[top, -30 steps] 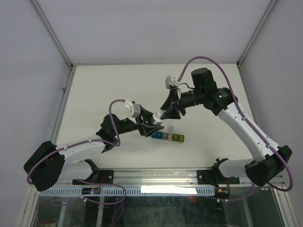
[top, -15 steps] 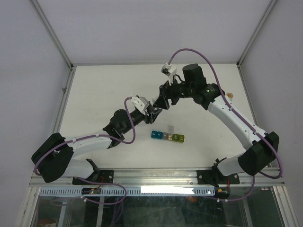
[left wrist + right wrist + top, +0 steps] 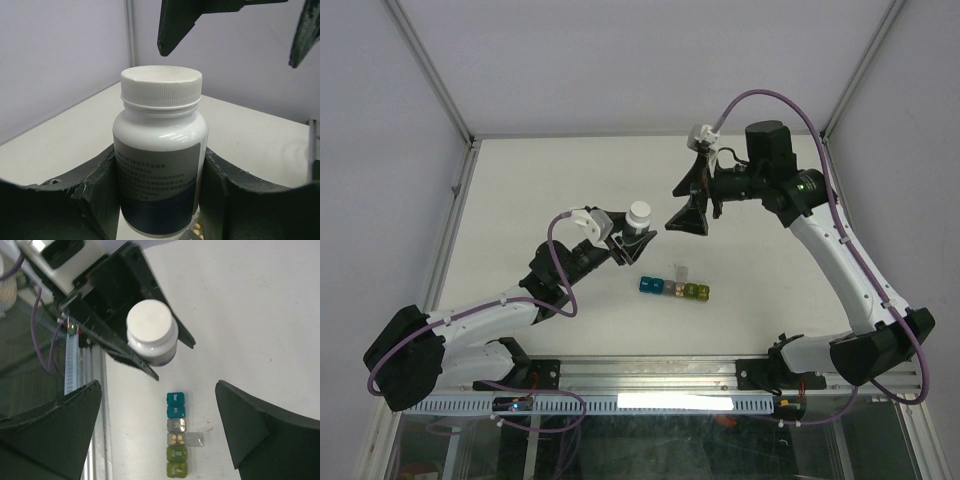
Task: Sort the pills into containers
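Note:
My left gripper (image 3: 634, 240) is shut on a white bottle (image 3: 639, 218) with a white cap and a dark label. The fingers (image 3: 95, 200) clamp the labelled body of the bottle (image 3: 160, 150), and the cap is on. My right gripper (image 3: 684, 204) hangs open just right of the bottle, holding nothing. Its wrist view looks down past its wide-apart fingers (image 3: 55, 430) at the bottle (image 3: 151, 332). The containers (image 3: 673, 289) lie on the table below as a strip (image 3: 176, 412) of teal, grey and green cubes. One grey cube is open, its lid (image 3: 195, 440) to the side, with yellowish pills (image 3: 175, 439) inside.
The white table (image 3: 540, 190) is boxed in by pale walls and a metal frame. A metal rail (image 3: 650, 372) runs along the near edge by both arm bases. The left arm's purple cable (image 3: 555, 245) loops above its forearm.
The right gripper has opened wide, let go of the bottle's cap end and drawn back to the right. The left gripper still grips the bottle and has shifted slightly.

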Controlling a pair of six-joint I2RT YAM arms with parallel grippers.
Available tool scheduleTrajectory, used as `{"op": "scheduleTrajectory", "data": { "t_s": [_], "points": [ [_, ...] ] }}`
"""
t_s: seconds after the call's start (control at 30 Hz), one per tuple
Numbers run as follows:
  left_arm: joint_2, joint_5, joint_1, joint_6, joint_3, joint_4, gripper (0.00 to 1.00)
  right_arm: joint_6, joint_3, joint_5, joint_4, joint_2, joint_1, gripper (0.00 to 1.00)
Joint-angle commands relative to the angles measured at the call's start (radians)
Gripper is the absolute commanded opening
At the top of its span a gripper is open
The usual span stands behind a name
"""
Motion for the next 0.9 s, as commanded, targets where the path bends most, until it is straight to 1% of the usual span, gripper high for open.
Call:
{"op": "scheduleTrajectory", "data": {
  "t_s": [0.0, 0.07, 0.2, 0.3, 0.5, 0.7, 0.87],
  "points": [
    [-0.068, 0.164, -0.011, -0.077, 0.002, -0.023, 0.0, -0.459, 0.052, -0.239, -0.253, -0.02, -0.001, 0.99],
    [-0.073, 0.243, -0.011, -0.108, 0.015, -0.046, 0.0, -0.575, 0.07, -0.261, -0.337, -0.005, -0.001, 0.99],
    [-0.056, 0.375, -0.009, -0.157, 0.012, -0.01, 0.0, -0.64, 0.1, -0.243, -0.37, 0.02, 0.0, 0.99],
    [-0.04, 0.436, -0.005, -0.189, 0.004, 0.026, 0.0, -0.744, 0.116, -0.25, -0.444, 0.032, 0.0, 0.99],
    [-0.017, 0.525, 0.005, -0.222, 0.013, 0.038, 0.0, -0.985, 0.119, -0.265, -0.611, 0.034, 0.0, 0.99],
    [0.008, 0.572, 0.015, -0.245, 0.029, 0.02, 0.0, -1.052, 0.136, -0.262, -0.662, 0.037, 0.0, 0.99],
    [0.034, 0.618, 0.027, -0.27, 0.062, -0.027, 0.0, -1.153, 0.144, -0.262, -0.732, 0.041, 0.0, 0.99]
  ]
}}
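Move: The white bottle stands upright in the left fingers, its cap some 5 cm above that hand's point. From the open right hand, the cap lies about 7 cm to the left, level with it fore and aft, and some 2 cm lower. The pill box on the table is about 4 cm ahead of and 32 cm below the right hand, neither left nor right of it; from the left hand it lies about 4 cm ahead, 9 cm right and 25 cm below. The left fingers keep their grip on the bottle while that hand draws it back about 9 cm, 3.5 cm right and slightly down, swinging clockwise some 30 degrees to point right. The right hand, clear of the cap and still wide open, follows back about 6.5 cm and a little right, sinking slightly. It swings counter-clockwise nearly 30 degrees and rolls about 20, its forward side rising, to face the cap. ##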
